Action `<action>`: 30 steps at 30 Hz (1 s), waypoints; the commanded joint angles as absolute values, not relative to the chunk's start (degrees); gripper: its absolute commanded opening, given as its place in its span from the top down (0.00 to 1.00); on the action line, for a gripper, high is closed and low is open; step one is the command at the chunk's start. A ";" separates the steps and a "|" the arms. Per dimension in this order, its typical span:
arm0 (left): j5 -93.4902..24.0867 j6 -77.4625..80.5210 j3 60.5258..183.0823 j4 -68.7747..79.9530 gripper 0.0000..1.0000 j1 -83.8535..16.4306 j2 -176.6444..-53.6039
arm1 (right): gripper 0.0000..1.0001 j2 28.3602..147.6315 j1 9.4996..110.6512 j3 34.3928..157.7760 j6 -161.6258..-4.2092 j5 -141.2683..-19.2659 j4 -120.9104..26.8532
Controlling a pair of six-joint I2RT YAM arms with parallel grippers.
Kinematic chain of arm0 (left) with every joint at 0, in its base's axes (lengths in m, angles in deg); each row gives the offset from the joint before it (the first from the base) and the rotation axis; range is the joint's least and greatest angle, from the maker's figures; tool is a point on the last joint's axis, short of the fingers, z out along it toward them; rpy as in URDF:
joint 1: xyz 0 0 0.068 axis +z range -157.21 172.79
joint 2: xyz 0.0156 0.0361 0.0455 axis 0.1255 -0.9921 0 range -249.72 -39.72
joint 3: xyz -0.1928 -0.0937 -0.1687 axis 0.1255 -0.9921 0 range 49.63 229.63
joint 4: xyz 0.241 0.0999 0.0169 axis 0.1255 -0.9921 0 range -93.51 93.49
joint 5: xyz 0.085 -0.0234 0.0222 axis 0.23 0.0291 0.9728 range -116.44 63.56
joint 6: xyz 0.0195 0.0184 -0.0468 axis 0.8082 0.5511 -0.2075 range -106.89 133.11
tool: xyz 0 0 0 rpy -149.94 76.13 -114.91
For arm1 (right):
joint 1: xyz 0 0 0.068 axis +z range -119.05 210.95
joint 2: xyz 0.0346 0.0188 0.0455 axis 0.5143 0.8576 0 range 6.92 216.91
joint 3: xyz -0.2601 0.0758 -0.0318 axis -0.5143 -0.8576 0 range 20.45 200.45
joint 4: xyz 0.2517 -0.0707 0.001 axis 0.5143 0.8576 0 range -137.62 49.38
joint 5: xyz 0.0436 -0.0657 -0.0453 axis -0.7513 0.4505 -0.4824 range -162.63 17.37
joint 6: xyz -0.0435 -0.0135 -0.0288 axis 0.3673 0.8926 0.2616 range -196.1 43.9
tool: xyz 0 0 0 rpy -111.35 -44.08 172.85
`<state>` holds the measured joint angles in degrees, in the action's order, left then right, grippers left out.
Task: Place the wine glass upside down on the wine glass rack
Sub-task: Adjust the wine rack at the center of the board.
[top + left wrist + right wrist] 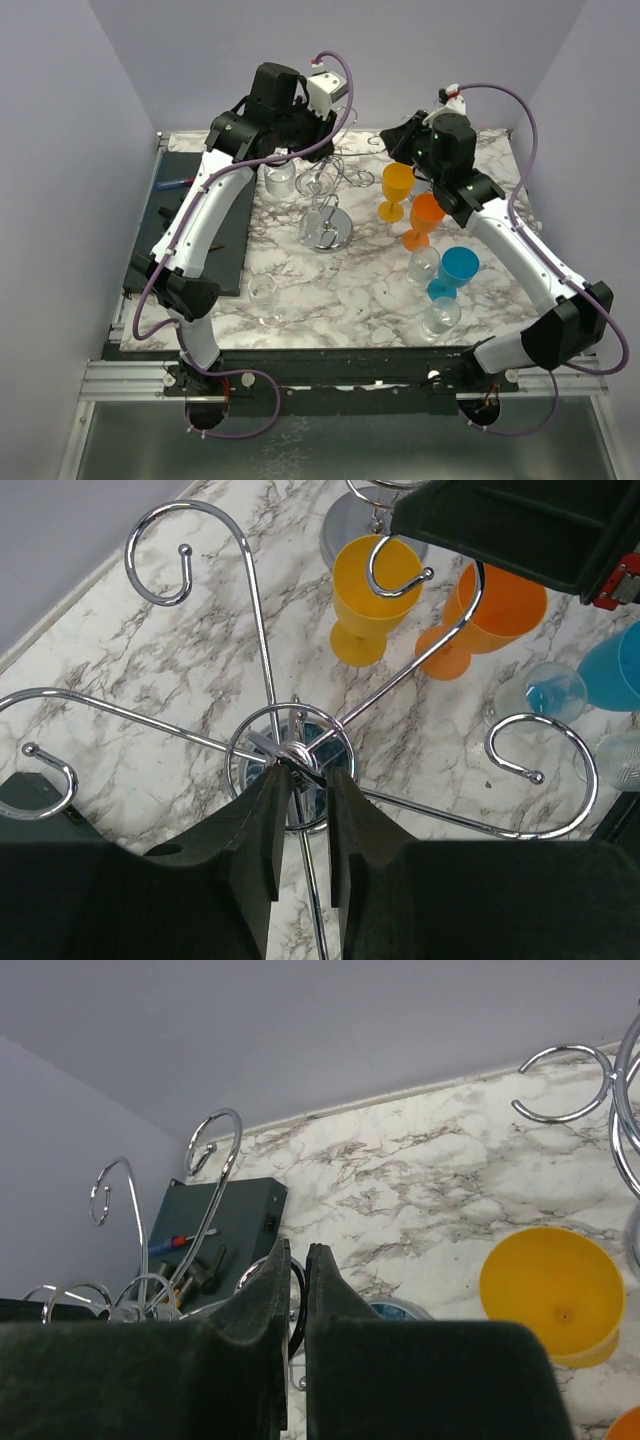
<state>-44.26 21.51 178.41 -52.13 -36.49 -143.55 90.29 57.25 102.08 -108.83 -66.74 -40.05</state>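
The chrome wine glass rack (325, 195) stands mid-table with curled hook arms. Seen from above in the left wrist view, my left gripper (303, 770) is closing on the rack's top knob (290, 755), one finger on each side. My right gripper (398, 140) hovers over the rack's right-hand hooks, shut (297, 1248), with nothing seen held. No wine glass is held. A yellow glass (397, 185) (372, 590) and an orange one (426, 215) stand upright right of the rack. A blue one (458, 266) stands nearer. Clear glasses stand at the left (263, 293) and behind (280, 178).
Two more clear glasses (422, 265) (440, 315) stand near the blue one. A dark grey tray (165, 215) with a screwdriver (178, 183) lies along the left edge. A second chrome stand's round base (345, 535) sits behind the yellow glass. Walls close the back and sides.
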 commanded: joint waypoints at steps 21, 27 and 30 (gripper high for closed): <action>-34.88 24.90 176.09 -46.16 0.77 -34.11 -144.10 | 0.99 80.17 72.66 85.77 -114.59 -62.53 -35.10; -35.74 24.38 174.22 -46.08 0.77 -34.11 -142.11 | 0.99 80.37 73.12 86.61 -114.16 -61.01 -34.81; -36.26 24.19 172.43 -45.91 0.77 -34.11 -140.40 | 1.00 80.65 73.14 87.85 -113.74 -60.03 -34.23</action>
<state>-37.62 23.94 175.24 -47.95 -34.30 -142.65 78.64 72.25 88.74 -115.11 -58.60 -44.31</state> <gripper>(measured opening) 0.232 0.020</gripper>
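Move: The left fingers already hold the wine rack's hub, almost at the hand point, with one hung glass about 11 cm to their left, 1 cm back and some 9 cm lower. The right fingers are shut on a curl of the rack; from them the hub lies about 12 cm left, 5 cm back and level. The yellow goblet stands roughly 6 cm right and 1 cm ahead of the right hand, some 24 cm below. Keeping the curl in its shut fingers, the right hand draws it back about 9 cm past the rack's right side, then swings in leftwards as well, some 5 cm, hauling the spokes round clockwise about the hub. The left hand keeps its fingers round the hub top and, once the turn is under way, shifts it about 3 cm forward and 3 cm left at the same height, its wrist turning barely 5 degrees and the fingers staying nearly as they were. ##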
